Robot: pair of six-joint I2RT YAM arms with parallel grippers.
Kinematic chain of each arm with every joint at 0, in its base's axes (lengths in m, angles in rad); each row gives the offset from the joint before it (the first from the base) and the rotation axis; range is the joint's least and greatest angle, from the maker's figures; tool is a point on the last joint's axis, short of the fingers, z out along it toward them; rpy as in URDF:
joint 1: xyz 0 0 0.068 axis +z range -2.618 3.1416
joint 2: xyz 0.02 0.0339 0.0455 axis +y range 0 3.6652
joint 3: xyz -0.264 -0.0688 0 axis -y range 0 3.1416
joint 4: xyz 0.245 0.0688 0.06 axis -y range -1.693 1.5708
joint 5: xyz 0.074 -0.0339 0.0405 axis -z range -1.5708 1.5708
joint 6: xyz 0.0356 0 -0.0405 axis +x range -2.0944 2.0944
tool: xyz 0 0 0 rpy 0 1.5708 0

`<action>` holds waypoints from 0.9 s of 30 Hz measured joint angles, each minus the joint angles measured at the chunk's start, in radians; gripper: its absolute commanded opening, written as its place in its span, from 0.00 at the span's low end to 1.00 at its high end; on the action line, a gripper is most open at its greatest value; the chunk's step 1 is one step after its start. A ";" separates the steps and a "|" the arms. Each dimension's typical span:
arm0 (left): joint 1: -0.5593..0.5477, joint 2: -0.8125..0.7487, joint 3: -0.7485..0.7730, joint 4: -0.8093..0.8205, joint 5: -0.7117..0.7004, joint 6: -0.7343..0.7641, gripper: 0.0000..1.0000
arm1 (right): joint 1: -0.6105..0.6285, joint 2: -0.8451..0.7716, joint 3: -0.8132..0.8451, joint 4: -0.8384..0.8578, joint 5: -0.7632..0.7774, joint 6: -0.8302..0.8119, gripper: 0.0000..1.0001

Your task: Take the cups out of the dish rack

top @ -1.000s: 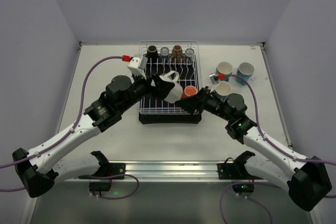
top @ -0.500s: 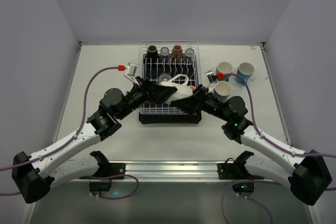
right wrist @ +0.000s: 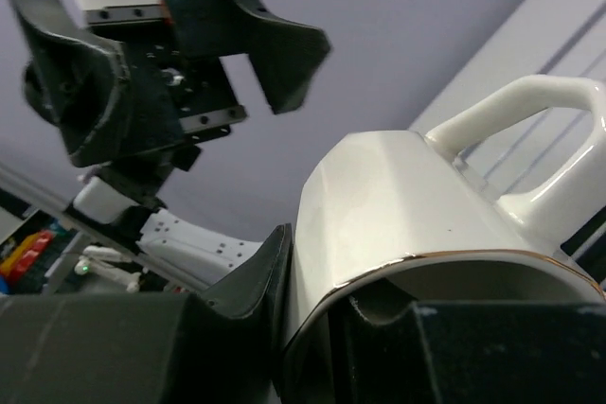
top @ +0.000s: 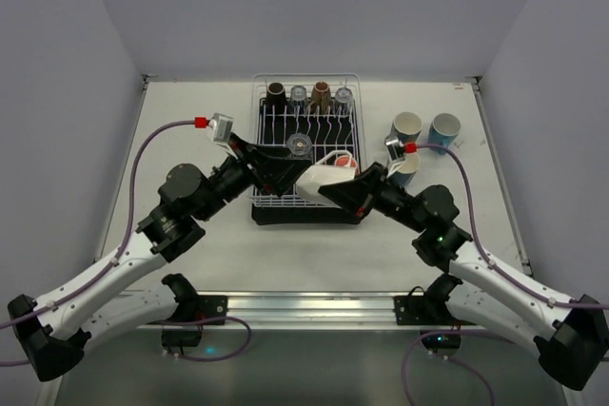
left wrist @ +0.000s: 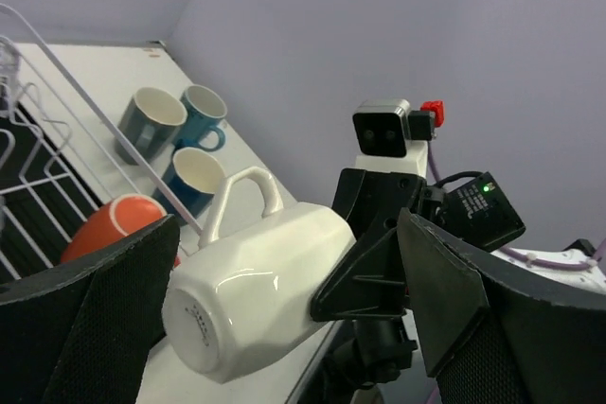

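A white mug [top: 324, 178] hangs on its side over the front right of the dish rack [top: 354, 130]. My right gripper [top: 340, 191] is shut on the mug's rim, one finger inside the mouth and one outside [right wrist: 260, 276]. My left gripper [top: 293, 168] stands open around the mug's base end, its pads [left wrist: 90, 309] apart from the mug [left wrist: 256, 281]. An orange cup [left wrist: 109, 224] lies in the rack below. Two brown cups [top: 276, 92] and clear glasses [top: 299, 94] stand along the rack's back row, with another glass [top: 300, 145] mid-rack.
Three cups stand on the table right of the rack: a grey-teal one [top: 406, 125], a blue one [top: 444, 128] and a third [top: 409, 164] partly behind my right wrist. Both arms reach in over the rack's left and right sides.
My right gripper has shut on the white mug's rim. My left gripper has opened off the mug and its arm has drawn back to the left. The mug has shifted slightly forward.
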 measured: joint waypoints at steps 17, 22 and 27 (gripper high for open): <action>0.000 -0.177 0.019 -0.552 -0.209 0.431 1.00 | -0.428 -0.028 0.575 -1.190 0.622 -0.480 0.00; 0.000 -0.187 -0.029 -0.585 -0.229 0.473 1.00 | -0.620 0.159 0.575 -1.274 0.612 -0.540 0.00; 0.000 -0.198 -0.050 -0.589 -0.213 0.489 1.00 | -0.735 0.345 0.575 -1.275 0.549 -0.566 0.00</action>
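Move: The right hand holds the white cup by its rim; the free table spot it heads for is about 17 cm ahead, 33 cm right and 27 cm below. The navy cup stands 18 cm ahead and 22 cm right, the grey cup about 11 cm beyond it, the blue mug 29 cm ahead, 35 cm right. From the empty left hand, the clear glass is about 20 cm ahead, 3 cm right, the orange mug 12 cm ahead, 17 cm right, both nearly 30 cm down. Keeping its pinch on the white cup's rim, the right hand sweeps it some 30 cm right and 15 cm forward, out past the rack, lifting slightly on the way before sinking about 13 cm net. It swings clockwise and tips until its fingers slant forward and down. The left hand, already clear and wide open, draws off leftward about 8 cm and sinks 12 cm, rolling its left side up. ##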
